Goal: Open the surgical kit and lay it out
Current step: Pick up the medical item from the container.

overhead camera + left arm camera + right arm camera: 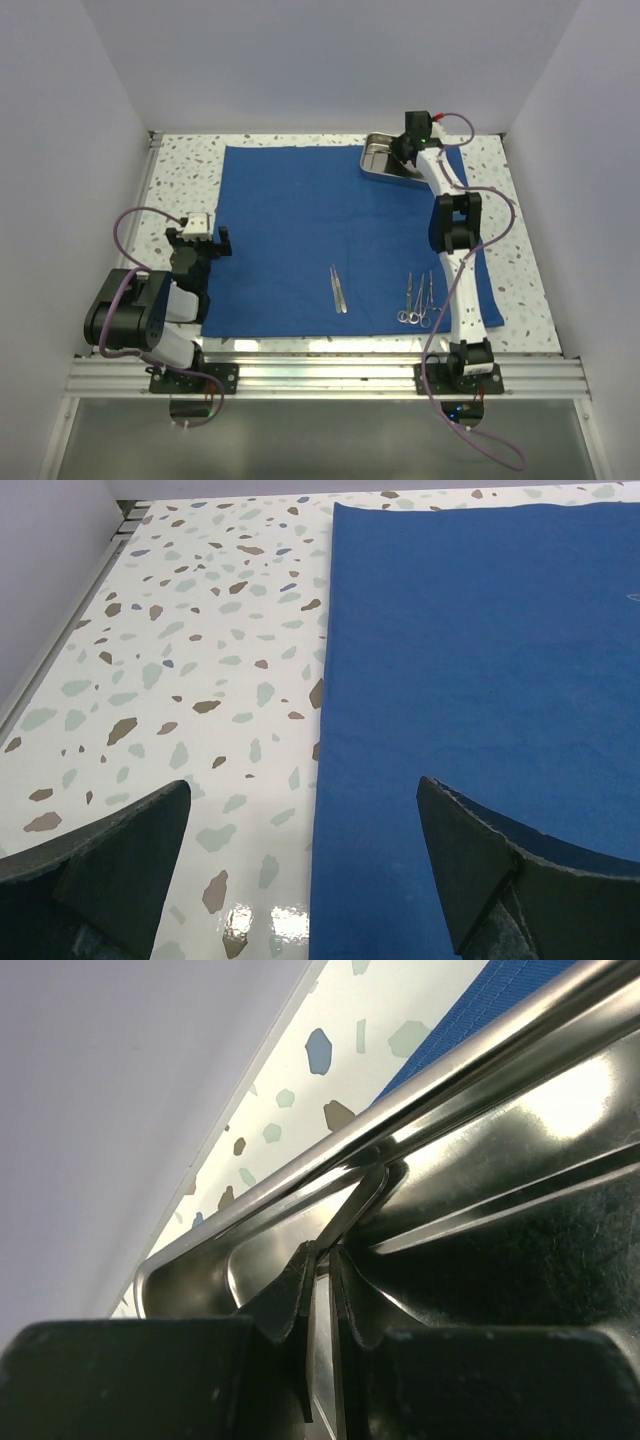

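Note:
The royal-blue cloth [300, 220] lies spread flat on the table. Thin steel tweezers [338, 288] and ring-handled forceps [415, 300] rest on its near part. The shiny steel tray [372, 150] sits at the cloth's far right corner. My right gripper [405, 155] reaches down into it. In the right wrist view the right gripper [322, 1255] is shut on a thin steel instrument [358, 1205] that leans up to the tray's [520, 1160] rim. My left gripper [200, 240] stands open over the cloth's left edge [480, 630]; the left gripper [303, 783] holds nothing.
White walls enclose the speckled tabletop [200, 630] on the left, back and right. A strip of bare table runs left of the cloth. The right arm [455, 230] stretches over the cloth's right side, just right of the forceps.

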Robot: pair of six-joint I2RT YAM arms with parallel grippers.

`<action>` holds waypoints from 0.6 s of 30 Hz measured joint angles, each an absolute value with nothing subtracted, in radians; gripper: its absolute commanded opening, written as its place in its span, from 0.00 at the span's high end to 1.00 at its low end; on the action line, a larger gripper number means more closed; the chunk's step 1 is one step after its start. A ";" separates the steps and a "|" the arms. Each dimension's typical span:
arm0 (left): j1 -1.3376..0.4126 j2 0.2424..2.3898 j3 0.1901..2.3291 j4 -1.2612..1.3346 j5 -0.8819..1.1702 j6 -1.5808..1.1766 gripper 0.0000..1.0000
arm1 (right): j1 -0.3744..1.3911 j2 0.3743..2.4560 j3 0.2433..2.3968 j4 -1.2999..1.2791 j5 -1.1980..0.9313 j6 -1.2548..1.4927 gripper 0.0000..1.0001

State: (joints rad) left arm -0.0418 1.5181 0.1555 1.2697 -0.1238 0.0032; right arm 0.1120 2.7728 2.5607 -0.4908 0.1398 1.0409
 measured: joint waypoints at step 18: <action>-0.042 1.518 0.155 1.270 -0.124 0.004 0.00 | 0.072 2.365 1.963 -0.374 0.176 0.975 1.00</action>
State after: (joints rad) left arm -0.0418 1.5181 0.1555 1.2701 -0.1238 0.0036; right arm 0.0715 2.3650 1.9625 -0.3744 0.1764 0.9749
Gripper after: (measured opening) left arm 0.996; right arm 0.050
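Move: The right hand already has the slim medical item between its fingertips, the item's middle practically at the fingers, down inside the container near its far wall; the container's middle lies about 3 cm back and 2 cm to the right. On the cloth, the two slim tools lie some 44 cm back and 16 cm left of this hand, the scissors group roughly 47 cm back and 2 cm right. From the idle left hand the item is about 33 cm ahead, 47 cm right and 5 cm lower. Keeping its nearly shut pinch on the slim item, the right hand draws back from the container's far wall, slowly at first and then faster, about 7 cm towards the base and 4 cm to the right, the container being dragged along part of the way. It stays low over the container floor for most of the pull and then climbs about 3 cm near the end, the item still between the fingertips and the wrist tilting only some 5 degrees. ##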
